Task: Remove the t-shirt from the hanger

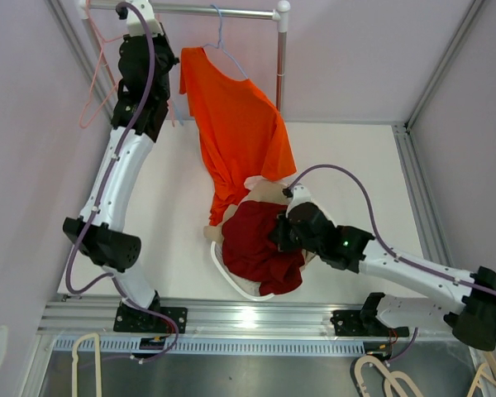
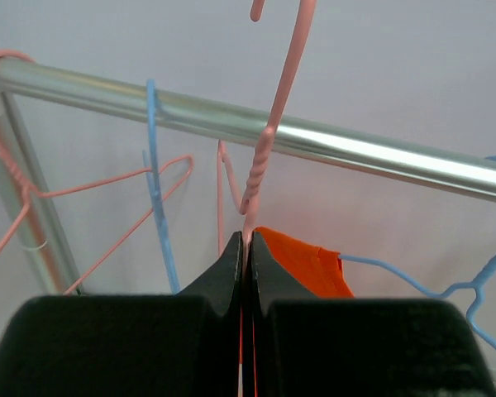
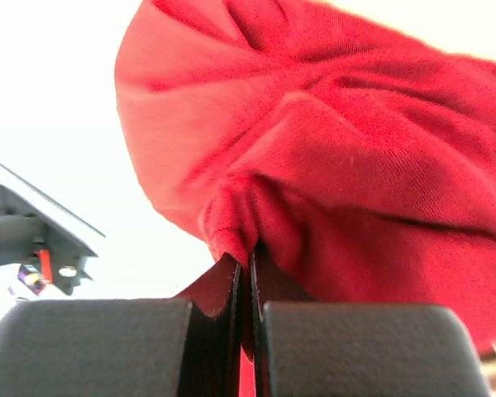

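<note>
My right gripper point(image 1: 278, 235) point(image 3: 250, 258) is shut on a bunched fold of a dark red t-shirt point(image 1: 260, 246) point(image 3: 331, 141), which lies crumpled at the table's front middle. My left gripper point(image 1: 151, 59) point(image 2: 245, 241) is raised at the clothes rail point(image 1: 207, 11) point(image 2: 355, 153) and is shut on the twisted neck of a pink wire hanger point(image 2: 274, 107). Its fingertips are hidden in the top view. An orange t-shirt point(image 1: 236, 124) point(image 2: 306, 260) hangs on a blue hanger point(image 1: 219, 45) just right of that gripper.
More pink hangers point(image 1: 95, 83) point(image 2: 107, 182) and a blue one point(image 2: 157, 182) hang at the rail's left end. A beige garment point(image 1: 264, 193) and a white curved rim point(image 1: 236, 285) lie under the red t-shirt. The rack's upright post point(image 1: 281, 62) stands behind. Spare hangers point(image 1: 380, 376) lie below the table edge.
</note>
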Action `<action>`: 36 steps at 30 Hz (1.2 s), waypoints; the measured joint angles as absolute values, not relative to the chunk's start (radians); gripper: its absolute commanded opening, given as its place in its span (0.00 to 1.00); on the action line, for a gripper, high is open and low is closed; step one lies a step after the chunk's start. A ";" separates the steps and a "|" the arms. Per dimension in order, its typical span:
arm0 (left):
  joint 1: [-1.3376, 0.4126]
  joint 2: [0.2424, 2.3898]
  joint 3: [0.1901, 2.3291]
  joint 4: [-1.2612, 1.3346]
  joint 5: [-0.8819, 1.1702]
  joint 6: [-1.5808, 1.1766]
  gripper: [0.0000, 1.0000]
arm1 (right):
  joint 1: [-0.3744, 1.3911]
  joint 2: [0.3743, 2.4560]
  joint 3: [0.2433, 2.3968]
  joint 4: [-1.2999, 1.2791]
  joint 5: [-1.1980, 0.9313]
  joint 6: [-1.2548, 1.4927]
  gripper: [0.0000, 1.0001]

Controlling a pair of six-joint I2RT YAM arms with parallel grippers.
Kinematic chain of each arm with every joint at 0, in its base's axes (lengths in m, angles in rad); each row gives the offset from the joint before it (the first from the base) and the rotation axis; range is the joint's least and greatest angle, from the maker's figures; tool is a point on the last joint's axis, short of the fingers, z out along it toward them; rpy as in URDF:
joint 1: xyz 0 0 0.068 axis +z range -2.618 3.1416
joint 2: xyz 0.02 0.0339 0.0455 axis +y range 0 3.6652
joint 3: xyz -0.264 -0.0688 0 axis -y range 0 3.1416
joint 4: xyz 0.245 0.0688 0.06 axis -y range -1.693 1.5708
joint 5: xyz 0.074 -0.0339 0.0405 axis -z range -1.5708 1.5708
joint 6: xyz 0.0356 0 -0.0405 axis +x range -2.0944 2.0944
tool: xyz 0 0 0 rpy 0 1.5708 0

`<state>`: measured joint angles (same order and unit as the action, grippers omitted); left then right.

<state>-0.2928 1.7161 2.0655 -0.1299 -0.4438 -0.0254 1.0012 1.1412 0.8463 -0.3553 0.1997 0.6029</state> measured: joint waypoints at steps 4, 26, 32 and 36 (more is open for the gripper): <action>-0.274 1.798 2.144 -0.126 -0.397 -0.022 0.01 | 1.002 1.057 0.866 -0.387 0.202 0.598 0.15; -0.201 1.959 2.301 -0.127 -0.327 -0.055 0.22 | 1.037 0.990 0.868 -0.415 0.231 0.557 0.55; -0.181 1.977 2.302 -0.129 -0.326 -0.062 0.28 | 1.044 0.938 0.869 -0.413 0.247 0.544 0.57; -0.180 1.977 2.311 -0.129 -0.326 -0.061 0.29 | 1.045 0.937 0.870 -0.413 0.250 0.538 0.58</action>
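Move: The left gripper holds the empty pink hanger by its neck. Its free spot on the metal rail is about 7 cm straight ahead and some 3 cm higher. On the rail, a blue hanger's hook sits about 6 cm left of that spot, and the blue hanger with the orange t-shirt some 16 cm right of it. The right gripper pinches the dark red shirt above the white basket, whose middle lies about 9 cm below, 2 cm to its left and level fore-and-aft. Bring the left gripper about 8 cm forward to the rail, dipping some 2 cm so the pink hanger's hook settles over the bar, then part the fingers about a third, easing slightly left. Meanwhile open the right fingers to a bit over half, let go of the dark red shirt, and lift about 6 cm off it. ##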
